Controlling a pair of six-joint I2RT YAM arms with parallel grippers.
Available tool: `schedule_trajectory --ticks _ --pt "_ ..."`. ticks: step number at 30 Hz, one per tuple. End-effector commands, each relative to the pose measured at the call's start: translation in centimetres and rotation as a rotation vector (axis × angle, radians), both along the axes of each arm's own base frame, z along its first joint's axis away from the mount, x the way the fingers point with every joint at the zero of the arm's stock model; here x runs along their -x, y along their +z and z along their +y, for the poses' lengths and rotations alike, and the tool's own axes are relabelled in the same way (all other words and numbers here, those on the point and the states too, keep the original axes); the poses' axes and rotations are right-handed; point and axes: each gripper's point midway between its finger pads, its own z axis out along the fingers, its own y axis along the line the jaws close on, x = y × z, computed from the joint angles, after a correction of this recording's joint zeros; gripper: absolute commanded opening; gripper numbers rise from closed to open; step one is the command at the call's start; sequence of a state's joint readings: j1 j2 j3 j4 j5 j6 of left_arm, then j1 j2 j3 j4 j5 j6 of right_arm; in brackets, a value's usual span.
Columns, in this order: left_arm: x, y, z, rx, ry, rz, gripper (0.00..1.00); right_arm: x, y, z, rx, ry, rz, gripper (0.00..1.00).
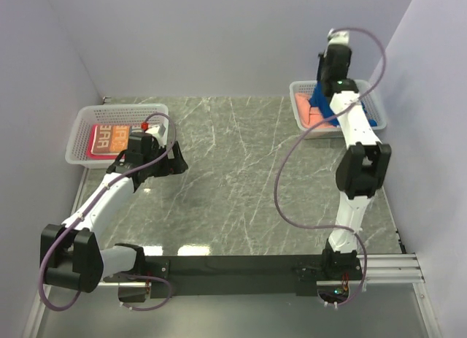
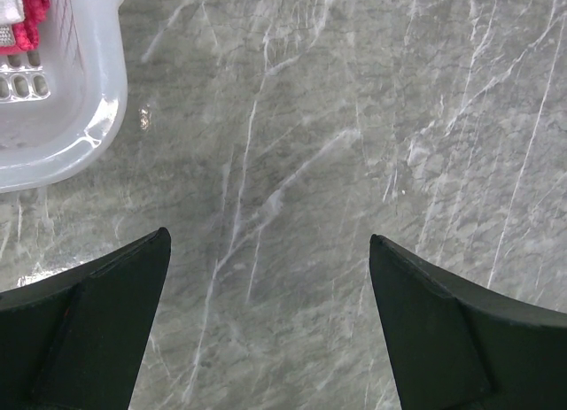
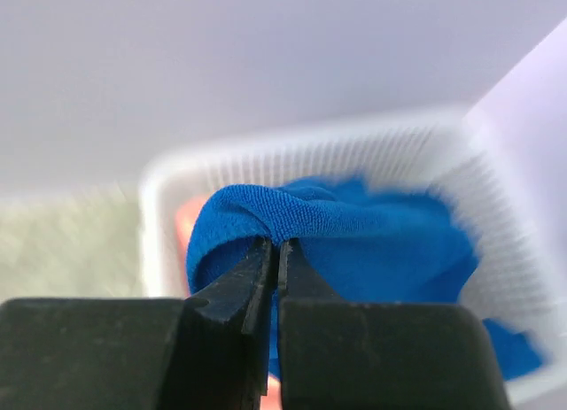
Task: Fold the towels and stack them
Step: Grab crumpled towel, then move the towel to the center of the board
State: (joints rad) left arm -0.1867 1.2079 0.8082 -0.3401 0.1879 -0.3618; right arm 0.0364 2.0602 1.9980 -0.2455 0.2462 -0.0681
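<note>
My right gripper (image 3: 276,243) is shut on a fold of the deep blue towel (image 3: 354,224), which bunches up out of the right white basket (image 3: 292,149). A salmon-peach towel (image 3: 186,220) lies under it. From above, the right gripper (image 1: 325,90) is up above that basket (image 1: 295,86), pulling up the blue towel (image 1: 321,103), beside the salmon-peach towel (image 1: 310,113). My left gripper (image 1: 175,163) hangs open over bare table, nothing between its fingers (image 2: 89,321). The printed orange towel (image 1: 109,139) lies flat in the left basket (image 1: 80,154), with a pink-red towel (image 2: 31,11) showing at its corner.
The grey marble table (image 1: 241,170) spreads between the two baskets. The left basket's corner (image 2: 89,118) sits just up and left of my left gripper (image 2: 268,237). Pale walls enclose the table on three sides; the right basket stands close to the right wall.
</note>
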Motion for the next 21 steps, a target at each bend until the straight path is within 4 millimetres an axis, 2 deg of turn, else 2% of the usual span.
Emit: schedule_trajectory --ticks 1,2,3,5,6,7,8,9,11,12,13,14,17,18,20,21 --pt "-0.9 2.7 -0.6 0.036 -0.011 -0.087 0.99 3.3 17.2 -0.2 -0.015 -0.016 -0.398 0.00" --pt "-0.8 2.8 -0.6 0.038 -0.008 -0.089 0.99 3.7 18.5 0.7 -0.020 0.011 -0.426 0.00" --pt "-0.9 3.0 -0.5 0.036 -0.004 -0.094 0.99 4.6 20.8 1.4 -0.023 0.039 -0.471 0.00" --pt "-0.9 3.3 -0.4 0.037 0.002 -0.106 0.99 5.4 22.7 4.8 -0.024 0.167 -0.496 0.00" --pt "-0.9 3.6 -0.3 0.036 0.008 -0.115 0.99 6.3 24.5 6.0 -0.016 0.211 -0.529 0.00" --pt "-0.8 3.6 -0.3 0.036 0.006 -0.119 0.99 6.9 25.4 7.2 0.014 0.251 -0.542 0.00" --pt "-0.9 3.8 -0.3 0.037 0.008 -0.123 1.00 7.6 26.1 9.8 0.022 0.305 -0.552 0.00" --pt "-0.8 3.9 -0.3 0.040 0.010 -0.126 0.99 8.6 27.5 10.9 0.034 0.333 -0.581 0.00" --pt "-0.8 4.0 -0.3 0.042 0.015 -0.128 0.99 10.1 28.5 13.8 0.054 0.424 -0.597 0.00" --pt "-0.8 4.1 -0.2 0.042 0.020 -0.129 0.99 11.4 28.9 16.0 0.048 0.478 -0.604 0.00" --pt "-0.8 4.2 -0.1 0.039 0.025 -0.133 0.99 12.0 28.9 17.1 0.047 0.502 -0.605 0.00" --pt "-0.8 4.2 0.1 0.033 0.035 -0.133 0.99 12.6 28.5 18.2 0.048 0.528 -0.594 0.00" --pt "-0.8 4.7 0.4 0.031 0.055 -0.151 0.99 15.1 24.6 22.7 0.052 0.636 -0.503 0.00" --pt "-0.8 4.9 0.5 0.033 0.063 -0.156 0.99 16.2 21.5 23.9 0.048 0.690 -0.436 0.00" --pt "-0.7 5.4 0.7 0.034 0.078 -0.175 0.99 18.7 17.0 26.9 0.010 0.798 -0.324 0.00" --pt "-0.7 5.5 1.0 0.029 0.093 -0.179 0.98 20.7 12.8 28.0 -0.010 0.871 -0.230 0.00"
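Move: Hanging from the right hand's shut fingers is the blue towel. The open middle of the table, where it is being taken, lies about 31 cm to that hand's left, 29 cm back and 27 cm down. The right basket's middle is about 23 cm below the hand, 3 cm back and 4 cm to its right; in it the coral towel lies 6 cm back, 3 cm left and equally low. From the left hand, the table middle is about 19 cm to its right, level with it fore and aft, 11 cm lower. Sweeping the pinched blue towel up out of the right basket, the right hand climbs about 27 cm, then swings some 25 cm left and 17 cm back towards the table middle, sinking again at the end. Its fingers tip upward about 30 degrees, then partly back down, while the hand turns some 40 degrees counter-clockwise. The empty, open left hand rises about 3 cm. ##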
